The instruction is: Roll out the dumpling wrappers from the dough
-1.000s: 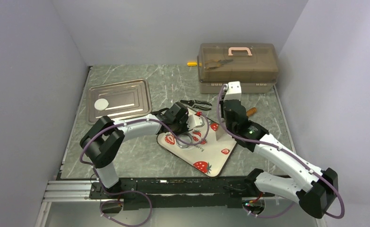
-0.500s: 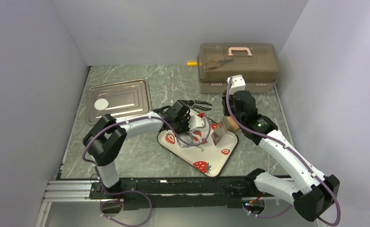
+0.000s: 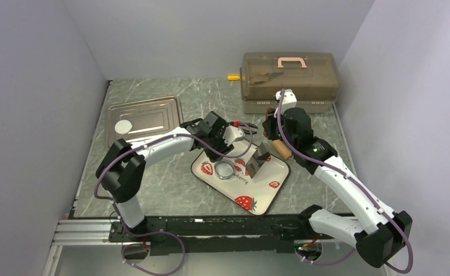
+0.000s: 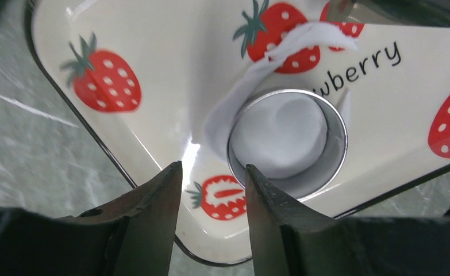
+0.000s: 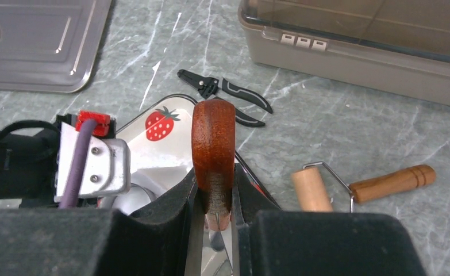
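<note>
A metal ring cutter point(image 4: 333, 154) point(image 3: 225, 169) stands on the strawberry plate point(image 3: 257, 192) with a round of white dough point(image 4: 280, 135) inside it. A torn strip of dough point(image 4: 251, 80) trails outside the ring. My left gripper point(image 4: 211, 172) point(image 3: 229, 135) hovers just off the ring, open and holding nothing. My right gripper point(image 5: 214, 184) point(image 3: 270, 144) is shut on the brown wooden handle point(image 5: 212, 138) of a metal scraper point(image 3: 260, 160), whose blade hangs over the plate. One dumpling wrapper point(image 3: 123, 126) lies on the steel tray point(image 3: 153, 118).
A wooden roller point(image 5: 311, 187) with a wire frame lies on the table to the right of the plate. Black pliers point(image 5: 234, 95) lie behind the plate. A brown toolbox point(image 3: 288, 75) stands at the back right, with walls close behind it and on its right.
My left gripper has opened, let go of the ring cutter and pulled up and back, leaving it on the plate. The right arm has swung the scraper leftward over the plate.
</note>
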Controlling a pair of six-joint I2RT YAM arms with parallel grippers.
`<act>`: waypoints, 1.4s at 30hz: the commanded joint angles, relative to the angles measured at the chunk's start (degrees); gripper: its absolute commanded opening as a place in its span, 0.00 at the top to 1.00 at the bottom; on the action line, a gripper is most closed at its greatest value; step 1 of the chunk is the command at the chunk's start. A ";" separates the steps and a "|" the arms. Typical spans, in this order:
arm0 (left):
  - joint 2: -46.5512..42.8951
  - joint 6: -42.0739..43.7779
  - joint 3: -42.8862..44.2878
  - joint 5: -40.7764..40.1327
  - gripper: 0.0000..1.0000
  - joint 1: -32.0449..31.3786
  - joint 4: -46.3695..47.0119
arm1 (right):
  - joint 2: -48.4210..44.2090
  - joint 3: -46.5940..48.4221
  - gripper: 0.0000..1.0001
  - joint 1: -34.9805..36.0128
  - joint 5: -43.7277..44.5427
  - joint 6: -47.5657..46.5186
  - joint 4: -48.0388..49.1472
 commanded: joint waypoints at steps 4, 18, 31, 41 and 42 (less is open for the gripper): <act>-0.92 -7.21 -3.23 -2.15 0.48 -0.31 -3.40 | 2.05 3.49 1.00 -0.24 -2.20 1.25 6.49; 2.56 -5.36 -1.47 0.26 1.00 -1.01 -0.73 | 0.93 3.69 1.00 -0.60 -0.26 1.91 7.99; 3.59 3.94 -1.64 0.11 1.00 -1.92 13.17 | 1.62 -6.75 1.00 -0.92 1.29 8.49 23.58; 4.89 6.06 -2.42 1.65 1.00 -2.41 13.23 | 2.96 -12.41 1.00 -0.90 0.05 5.61 26.29; 4.97 6.53 -2.33 1.99 1.00 -2.46 13.05 | 3.05 -12.94 1.00 -0.87 0.66 4.14 25.48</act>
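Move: The ring cutter lies about 4 cm back and 1 cm to the right of the open left hand, its middle some 5 cm below it. From that hand the pliers are about 11 cm ahead and 8 cm right, and the held spatula's blade roughly level ahead and 13 cm right. For the right hand the cutter is about 15 cm left, 7 cm back and 22 cm down; the rolling pin is 6 cm right, level ahead, on the table. The left hand dips some 3 cm while slipping back and left, shuts its half-open fingers at the ring cutter's rim, then swings about 4 cm forward and 4 cm right, fingers still shut, ending with the far side of the rim pinched. Meanwhile the right hand, keeping its grip on the spatula, eases about 3 cm forward and a little left, lifts slightly and then sinks about 4 cm with a tilt of some 10 degrees that swings the blade left, bringing its edge down close beside the cutter's right side over the dough scrap. ##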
